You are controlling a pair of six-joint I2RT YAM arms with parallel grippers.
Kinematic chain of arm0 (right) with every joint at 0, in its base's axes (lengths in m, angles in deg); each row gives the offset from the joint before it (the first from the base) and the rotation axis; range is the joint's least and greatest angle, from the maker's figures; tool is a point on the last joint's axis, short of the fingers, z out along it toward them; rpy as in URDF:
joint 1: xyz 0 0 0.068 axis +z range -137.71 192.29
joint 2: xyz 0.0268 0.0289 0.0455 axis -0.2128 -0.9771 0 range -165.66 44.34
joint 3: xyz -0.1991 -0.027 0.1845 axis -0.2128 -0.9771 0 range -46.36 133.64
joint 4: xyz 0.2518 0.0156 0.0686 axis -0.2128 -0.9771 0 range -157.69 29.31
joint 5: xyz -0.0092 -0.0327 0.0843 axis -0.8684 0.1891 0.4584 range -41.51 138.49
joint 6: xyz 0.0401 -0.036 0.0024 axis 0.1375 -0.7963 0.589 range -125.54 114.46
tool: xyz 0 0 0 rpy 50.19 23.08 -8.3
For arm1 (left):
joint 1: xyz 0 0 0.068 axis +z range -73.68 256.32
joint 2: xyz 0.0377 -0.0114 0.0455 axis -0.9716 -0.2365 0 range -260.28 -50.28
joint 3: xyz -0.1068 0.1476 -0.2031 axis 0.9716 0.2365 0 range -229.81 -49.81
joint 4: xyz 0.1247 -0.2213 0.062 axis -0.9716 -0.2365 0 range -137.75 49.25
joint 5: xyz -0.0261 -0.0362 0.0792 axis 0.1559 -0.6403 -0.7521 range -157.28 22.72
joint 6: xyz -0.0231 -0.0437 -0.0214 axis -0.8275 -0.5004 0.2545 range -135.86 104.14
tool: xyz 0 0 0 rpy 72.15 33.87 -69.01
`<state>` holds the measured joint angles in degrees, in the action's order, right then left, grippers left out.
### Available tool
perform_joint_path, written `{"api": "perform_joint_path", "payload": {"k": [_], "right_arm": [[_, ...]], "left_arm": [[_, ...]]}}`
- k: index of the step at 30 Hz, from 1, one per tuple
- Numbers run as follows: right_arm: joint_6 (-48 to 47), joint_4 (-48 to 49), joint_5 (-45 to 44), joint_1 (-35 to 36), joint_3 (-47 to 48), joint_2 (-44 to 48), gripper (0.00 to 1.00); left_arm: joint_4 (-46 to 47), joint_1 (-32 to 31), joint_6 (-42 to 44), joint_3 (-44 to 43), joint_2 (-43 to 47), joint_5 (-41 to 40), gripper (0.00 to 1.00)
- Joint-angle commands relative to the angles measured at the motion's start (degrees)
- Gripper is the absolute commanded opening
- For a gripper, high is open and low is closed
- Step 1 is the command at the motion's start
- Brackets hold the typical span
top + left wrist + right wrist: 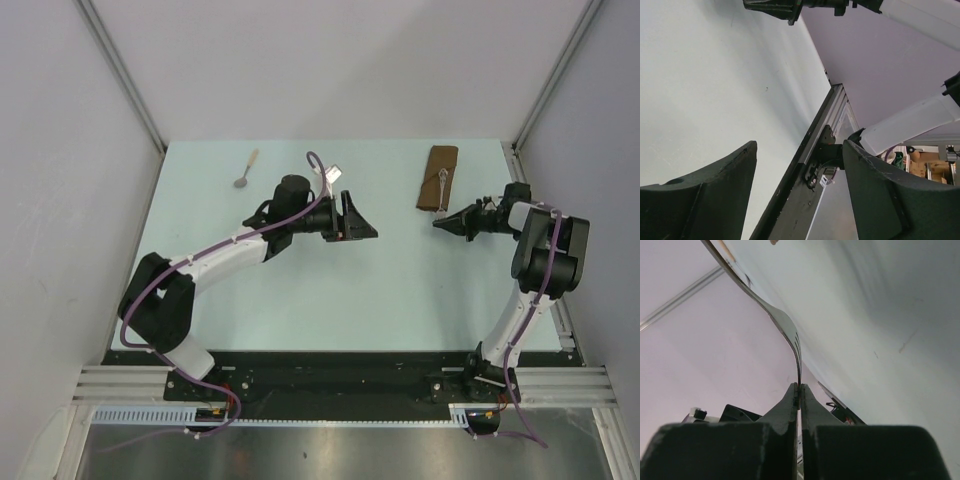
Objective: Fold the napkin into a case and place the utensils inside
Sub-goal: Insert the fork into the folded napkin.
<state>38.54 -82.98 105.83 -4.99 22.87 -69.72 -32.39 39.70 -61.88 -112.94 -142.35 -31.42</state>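
Note:
The napkin [438,178] lies as a narrow brown case at the far right of the table. A metal fork [441,186] rests along it, its tined end reaching off the near end. My right gripper [440,222] is shut on those tines; in the right wrist view the fork [782,322] curves up and away from the pinched tips [800,386]. A second utensil [246,170], with a tan handle and a grey head, lies alone at the far left. My left gripper [365,224] hovers mid-table, open and empty, its fingers [705,195] wide apart.
A small white tag [333,175] hangs on the left arm's purple cable. Grey walls enclose the table [400,280] on three sides. In the left wrist view the table's black edge rail [805,165] runs between the fingers, and the right gripper [785,10] shows at the top.

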Motion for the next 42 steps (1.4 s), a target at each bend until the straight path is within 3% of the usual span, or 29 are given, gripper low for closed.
{"api": "perform_joint_path", "payload": {"k": [1, 12, 22, 42], "right_arm": [[0.6, -4.9, 1.7, 0.6, 4.9, -2.1, 0.00], [-0.7, -13.0, 0.1, -0.1, 8.5, -5.8, 0.00], [5.6, -9.5, 0.5, 1.2, 11.3, -9.4, 0.00], [12.3, -9.3, 0.8, 1.8, 28.5, -19.8, 0.03]], "left_arm": [[2.0, 0.1, -0.6, -1.5, 0.9, 1.9, 0.73], [6.1, 2.3, -4.1, 0.7, 0.9, 4.8, 0.72], [7.8, 3.7, -5.7, 1.7, 0.9, 5.6, 0.72], [9.0, 4.6, -6.7, 2.6, 0.8, 6.2, 0.71]]}}
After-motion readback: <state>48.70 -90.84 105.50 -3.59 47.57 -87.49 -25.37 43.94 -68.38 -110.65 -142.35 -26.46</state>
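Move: The right hand holds the fork by its tine end, handle pointing forward, the fork's middle about 9 cm ahead. The folded napkin's middle lies some 19 cm ahead of this hand, roughly in line sideways and 5 cm lower; its near end is about 7 cm ahead and 2 cm to the left, also 5 cm lower. For the empty left hand the napkin's middle is about 29 cm ahead, 20 cm to the right and 18 cm lower. The right hand, still pinching the fork by its tines, first sinks about 1.5 cm near the same spot while its wrist tips some 10 degrees nose-down, bringing the handle down towards the folded napkin. Then it pushes straight forward about 8 cm, picking up speed and staying nearly level, so that the handle slides along the napkin's upper layer and in under the fold while the fingers stay shut and come up to the near end. ##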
